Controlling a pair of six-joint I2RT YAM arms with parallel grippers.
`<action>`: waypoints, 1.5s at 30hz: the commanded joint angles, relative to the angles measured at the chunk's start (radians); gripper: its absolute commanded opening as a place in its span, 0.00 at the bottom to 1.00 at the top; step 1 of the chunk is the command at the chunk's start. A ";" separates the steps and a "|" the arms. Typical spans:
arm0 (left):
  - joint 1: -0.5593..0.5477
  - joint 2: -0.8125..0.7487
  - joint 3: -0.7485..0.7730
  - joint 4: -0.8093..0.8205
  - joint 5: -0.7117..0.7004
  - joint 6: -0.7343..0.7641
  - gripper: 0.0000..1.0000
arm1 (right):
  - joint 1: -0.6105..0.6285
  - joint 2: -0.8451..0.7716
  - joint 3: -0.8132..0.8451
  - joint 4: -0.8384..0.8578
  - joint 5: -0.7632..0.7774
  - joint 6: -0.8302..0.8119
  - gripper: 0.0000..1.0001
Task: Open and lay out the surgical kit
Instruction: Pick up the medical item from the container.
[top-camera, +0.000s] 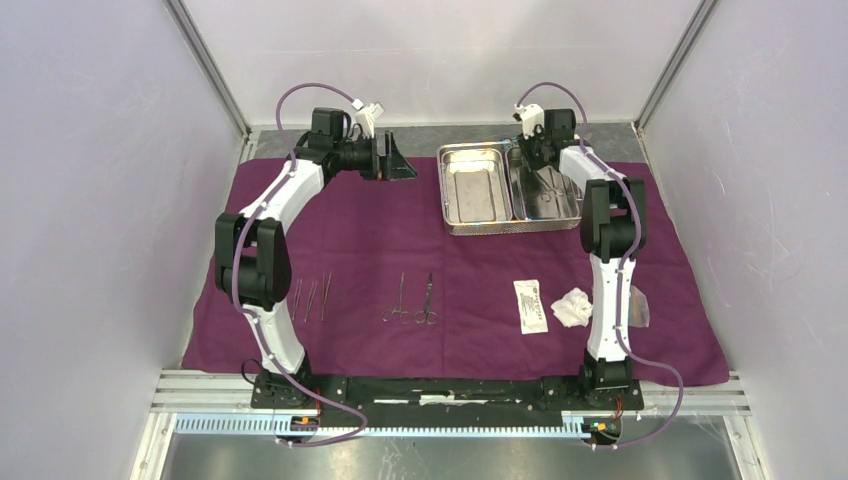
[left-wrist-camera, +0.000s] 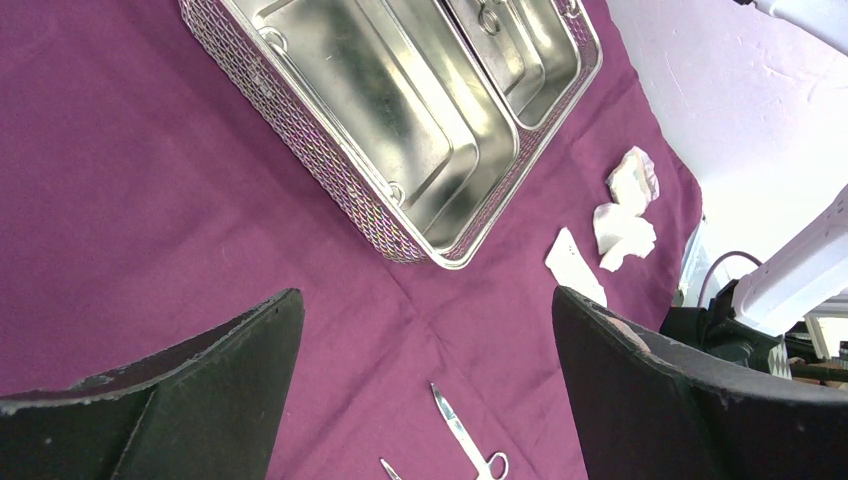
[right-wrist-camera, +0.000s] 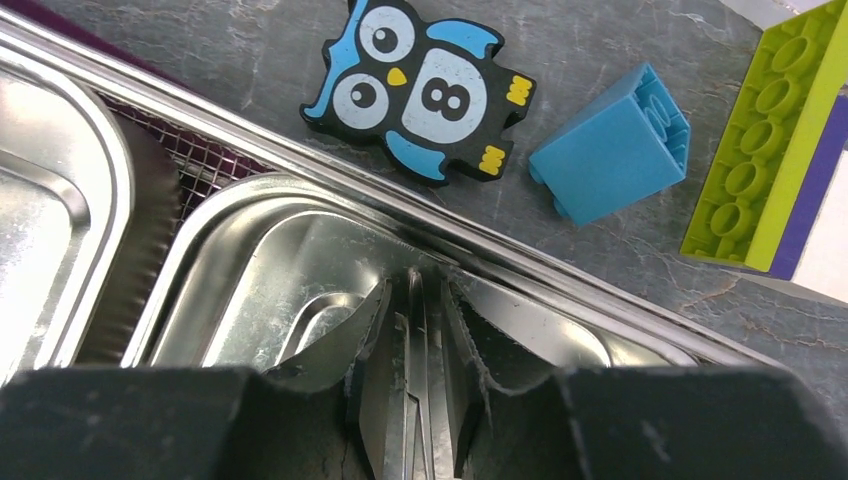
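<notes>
The plum-purple cloth (top-camera: 350, 240) is spread flat, with the steel tray (top-camera: 447, 190) at its back. My right gripper (right-wrist-camera: 417, 292) reaches down into the tray's right compartment (right-wrist-camera: 250, 290) and is closing on a slim steel instrument (right-wrist-camera: 415, 385) lying on the floor there. My left gripper (left-wrist-camera: 425, 340) hovers open over bare cloth left of the tray (left-wrist-camera: 330, 150), holding nothing. Tweezers (top-camera: 311, 297) and two scissor-handled instruments (top-camera: 400, 300) (top-camera: 428, 300) lie in a row near the front. A white packet (top-camera: 531, 305) and gauze (top-camera: 572, 307) lie front right.
Behind the tray, on the grey tabletop, sit an owl figure (right-wrist-camera: 420, 85), a blue block (right-wrist-camera: 610, 160) and a yellow-green block (right-wrist-camera: 765, 150). White walls close in both sides. Bare cloth lies below my left gripper's fingers.
</notes>
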 joint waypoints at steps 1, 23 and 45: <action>-0.003 0.009 0.015 0.009 0.030 -0.039 1.00 | -0.016 0.047 0.019 -0.039 0.032 0.003 0.28; -0.003 0.013 0.036 0.002 0.037 -0.033 1.00 | -0.027 -0.141 -0.071 0.042 -0.026 0.014 0.00; -0.147 0.120 0.161 0.194 0.049 0.045 0.97 | -0.024 -0.408 -0.293 0.173 -0.234 0.088 0.00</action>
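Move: The right hand's half-open fingers straddle the jaws of the last ring-handled medical item in the container's right tray; its middle lies about 4 cm back, 2 cm right and 1 cm below. Beyond the far rim, from this hand, the owl toy sits some 7 cm ahead and 3 cm left, the blue block 8 cm ahead and 2 cm right, both about 2 cm lower. The left hand has the item roughly 12 cm ahead, 30 cm right and 17 cm below. Nearly in place, the right hand shuts its fingers across the jaws of the ring-handled item, then keeps that pinch while lifting about 10 cm straight off the tray and drawing back some 4 cm, the fingers tipping up by roughly 10 degrees. Only towards the end does the left hand, still wide open, start off about 5 cm to the right, towards the container and the lifted item. ##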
